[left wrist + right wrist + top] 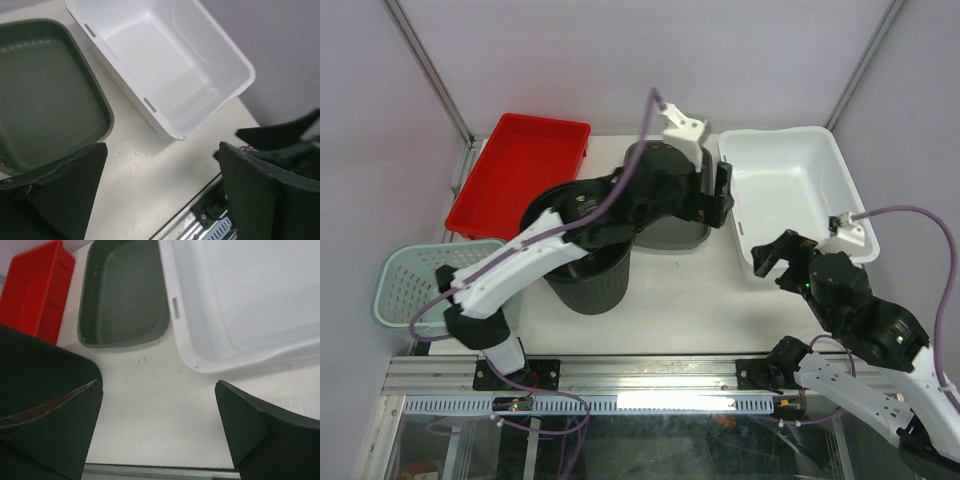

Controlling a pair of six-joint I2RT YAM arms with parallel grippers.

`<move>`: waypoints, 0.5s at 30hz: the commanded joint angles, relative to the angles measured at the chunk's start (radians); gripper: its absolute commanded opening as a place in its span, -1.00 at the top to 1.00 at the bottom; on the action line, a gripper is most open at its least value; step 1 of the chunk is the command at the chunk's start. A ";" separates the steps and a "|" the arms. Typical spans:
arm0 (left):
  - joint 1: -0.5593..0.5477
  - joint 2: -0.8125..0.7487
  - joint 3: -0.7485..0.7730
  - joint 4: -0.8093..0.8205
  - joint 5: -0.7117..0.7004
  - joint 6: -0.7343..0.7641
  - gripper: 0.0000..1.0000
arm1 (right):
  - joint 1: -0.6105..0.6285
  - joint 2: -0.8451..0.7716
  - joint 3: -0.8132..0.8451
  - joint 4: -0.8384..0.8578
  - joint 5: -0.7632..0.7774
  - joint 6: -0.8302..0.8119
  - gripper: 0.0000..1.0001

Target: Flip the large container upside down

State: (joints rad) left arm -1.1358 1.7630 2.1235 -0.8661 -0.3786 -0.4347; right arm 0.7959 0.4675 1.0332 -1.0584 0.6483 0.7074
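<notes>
The large container point(785, 195) is a white tub standing upright and empty at the back right of the table. It also fills the top of the left wrist view point(165, 65) and the right wrist view point(245, 295). My left gripper point(724, 193) hovers open just off the tub's left rim, above the gap between it and a dark grey tub point(670, 232). Its jaws point(161, 150) hold nothing. My right gripper point(770, 268) stands open over bare table, just in front of the tub's near left corner, and is also empty point(159, 385).
The dark grey tub point(45, 95) sits close to the left of the white tub. A black bin point(588, 285) stands under my left arm. A red tray point(520, 170) lies at the back left, with a green basket point(410, 285) at the left edge.
</notes>
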 commanded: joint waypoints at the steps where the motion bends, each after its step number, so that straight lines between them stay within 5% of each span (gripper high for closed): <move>1: 0.014 -0.202 -0.047 0.045 -0.047 -0.020 -0.98 | 0.000 0.098 -0.071 0.267 -0.226 -0.051 -0.98; 5: 0.013 -0.296 -0.083 0.063 -0.061 -0.022 -0.98 | 0.001 0.261 -0.145 0.479 -0.420 -0.038 -0.99; 15: 0.013 -0.275 -0.041 0.065 -0.014 -0.031 -0.98 | 0.044 0.655 -0.190 0.918 -0.564 0.082 -0.99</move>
State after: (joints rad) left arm -1.1194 1.4487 2.0560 -0.8219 -0.4179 -0.4622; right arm 0.8028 1.0286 0.8207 -0.4198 0.1654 0.7269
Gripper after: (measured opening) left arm 0.990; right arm 0.992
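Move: The large black container stands upright about 39 cm to my right hand's left, 4 cm ahead and some 14 cm lower. From my left hand its middle is some 26 cm left, 4 cm back and 24 cm down. The grey tray lies about 23 cm ahead of the container and 18 cm right of it; the white tub 21 cm ahead and 48 cm right of it; the pale basket 32 cm to its left, level with it. I swing my right hand left towards the near side wall of the black container, about 18 cm, sinking some 10 cm and reaching slightly forward, turning it counter-clockwise and tipping the open fingers down. Meanwhile I lift my empty left hand some 12 cm and draw it left, its fingers tilting up and staying open, easing down a touch last. ##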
